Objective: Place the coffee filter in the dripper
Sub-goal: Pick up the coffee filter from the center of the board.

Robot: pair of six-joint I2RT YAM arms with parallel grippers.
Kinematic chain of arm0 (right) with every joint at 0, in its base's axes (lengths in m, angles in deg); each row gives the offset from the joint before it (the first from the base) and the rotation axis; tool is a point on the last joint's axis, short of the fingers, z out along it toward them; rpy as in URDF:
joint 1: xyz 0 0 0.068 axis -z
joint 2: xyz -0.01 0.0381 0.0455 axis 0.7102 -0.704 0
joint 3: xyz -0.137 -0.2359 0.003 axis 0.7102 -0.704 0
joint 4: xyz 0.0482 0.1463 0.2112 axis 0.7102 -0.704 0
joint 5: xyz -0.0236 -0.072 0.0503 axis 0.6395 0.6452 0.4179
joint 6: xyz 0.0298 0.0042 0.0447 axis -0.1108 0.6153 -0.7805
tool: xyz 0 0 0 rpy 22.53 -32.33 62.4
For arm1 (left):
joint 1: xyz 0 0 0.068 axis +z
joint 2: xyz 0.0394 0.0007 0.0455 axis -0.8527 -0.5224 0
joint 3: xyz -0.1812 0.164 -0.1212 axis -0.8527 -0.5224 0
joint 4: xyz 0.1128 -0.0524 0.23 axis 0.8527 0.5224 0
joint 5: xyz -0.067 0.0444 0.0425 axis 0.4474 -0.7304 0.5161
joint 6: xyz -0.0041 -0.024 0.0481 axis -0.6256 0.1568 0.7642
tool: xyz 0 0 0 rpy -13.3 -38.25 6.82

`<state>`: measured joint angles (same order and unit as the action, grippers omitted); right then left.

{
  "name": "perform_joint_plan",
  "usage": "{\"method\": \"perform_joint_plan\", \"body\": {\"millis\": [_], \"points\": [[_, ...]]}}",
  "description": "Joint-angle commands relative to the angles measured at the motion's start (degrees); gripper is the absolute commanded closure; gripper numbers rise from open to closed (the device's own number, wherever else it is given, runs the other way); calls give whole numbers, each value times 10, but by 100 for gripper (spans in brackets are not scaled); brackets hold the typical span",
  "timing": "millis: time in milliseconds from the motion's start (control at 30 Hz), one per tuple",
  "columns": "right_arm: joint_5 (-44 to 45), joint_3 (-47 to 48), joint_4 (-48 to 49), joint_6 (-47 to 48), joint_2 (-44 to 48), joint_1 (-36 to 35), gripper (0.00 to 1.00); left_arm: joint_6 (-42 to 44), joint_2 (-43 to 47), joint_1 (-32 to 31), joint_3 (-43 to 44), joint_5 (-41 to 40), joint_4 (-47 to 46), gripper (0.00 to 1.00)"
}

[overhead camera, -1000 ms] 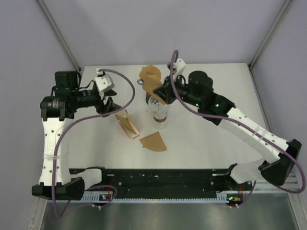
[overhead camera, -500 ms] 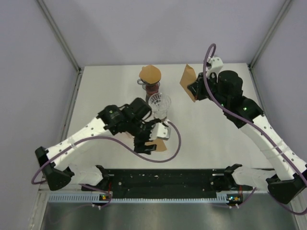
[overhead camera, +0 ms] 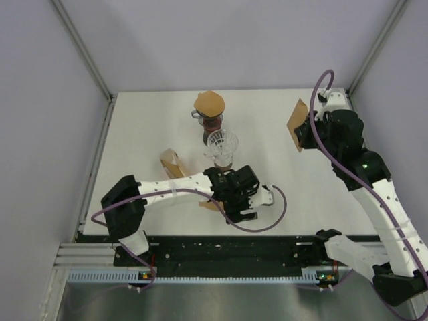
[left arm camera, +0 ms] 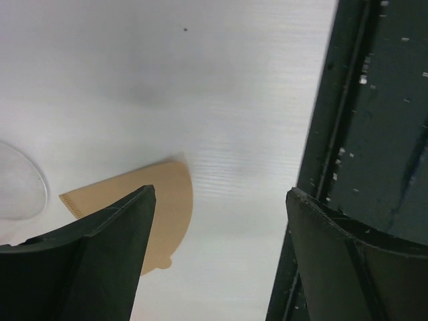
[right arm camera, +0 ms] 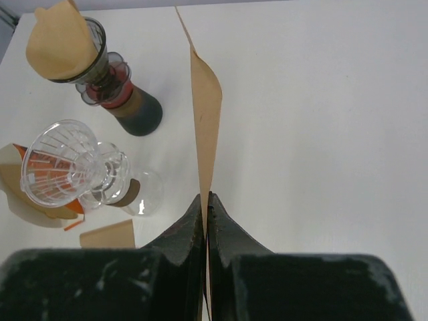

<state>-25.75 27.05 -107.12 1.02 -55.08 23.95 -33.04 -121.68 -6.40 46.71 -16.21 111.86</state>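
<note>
A brown paper coffee filter (overhead camera: 295,124) hangs over the table's back right, pinched in my shut right gripper (overhead camera: 305,132). In the right wrist view this filter (right arm camera: 206,114) stands edge-on above the closed gripper (right arm camera: 204,198). The clear glass dripper (overhead camera: 222,143) stands at mid-table with nothing in it, and it shows to the left in the right wrist view (right arm camera: 64,160). My left gripper (overhead camera: 235,207) hovers open, low over a second flat filter (overhead camera: 209,205) near the front edge. In the left wrist view that filter (left arm camera: 164,197) lies by the left finger (left arm camera: 100,261), partly between the open fingers.
A dark carafe (overhead camera: 211,126) carrying another dripper with a filter (overhead camera: 210,105) stands behind the clear one. A filter holder (overhead camera: 172,164) sits left of centre. The black front rail (left arm camera: 374,100) runs close beside the left gripper.
The left arm swung from the back left to the front middle and its jaws opened wider. The right arm carried its filter from over the dripper to the back right.
</note>
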Motion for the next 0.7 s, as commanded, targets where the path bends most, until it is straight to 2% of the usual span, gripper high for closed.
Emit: {"method": "perform_joint_plan", "body": {"millis": [0,233,400,533,667], "points": [[9,-1,-17,15,18,3,100,-48,-32,6,-22,-100,-90,14],[9,-15,-18,21,27,3,100,-74,-77,22,-33,-101,-91,14],[3,-18,-18,26,28,3,100,-77,-96,48,-35,-132,-95,17],[1,-20,-17,30,28,2,100,-87,-104,74,-32,-123,-86,19],[-6,-25,-11,33,28,3,100,-87,-101,74,-50,-91,-105,19]]}}
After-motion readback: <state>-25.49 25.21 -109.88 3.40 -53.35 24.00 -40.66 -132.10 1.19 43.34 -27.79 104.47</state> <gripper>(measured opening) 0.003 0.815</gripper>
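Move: The coffee filter to be picked up lies flat on the board, about 8 cm ahead of the open left hand, 8 cm to its left and 8 cm below. The glass server with the clear dripper stands some 20 cm ahead and 4 cm left of that hand; the filter pack is roughly 18 cm ahead and 21 cm left. From the right hand, the flat filter lies about 22 cm left, 8 cm back and 32 cm down. The flat filter is approached from behind and its right by the left hand, which sinks about 7 cm, fast at first and then easing, while going as far forward and a little left. The wrist turns some 20 degrees counter-clockwise and the fingers stay wide open, ending close above the board beside the filter. The right hand, still pinching its own filter, eases down and back about 2 cm. ##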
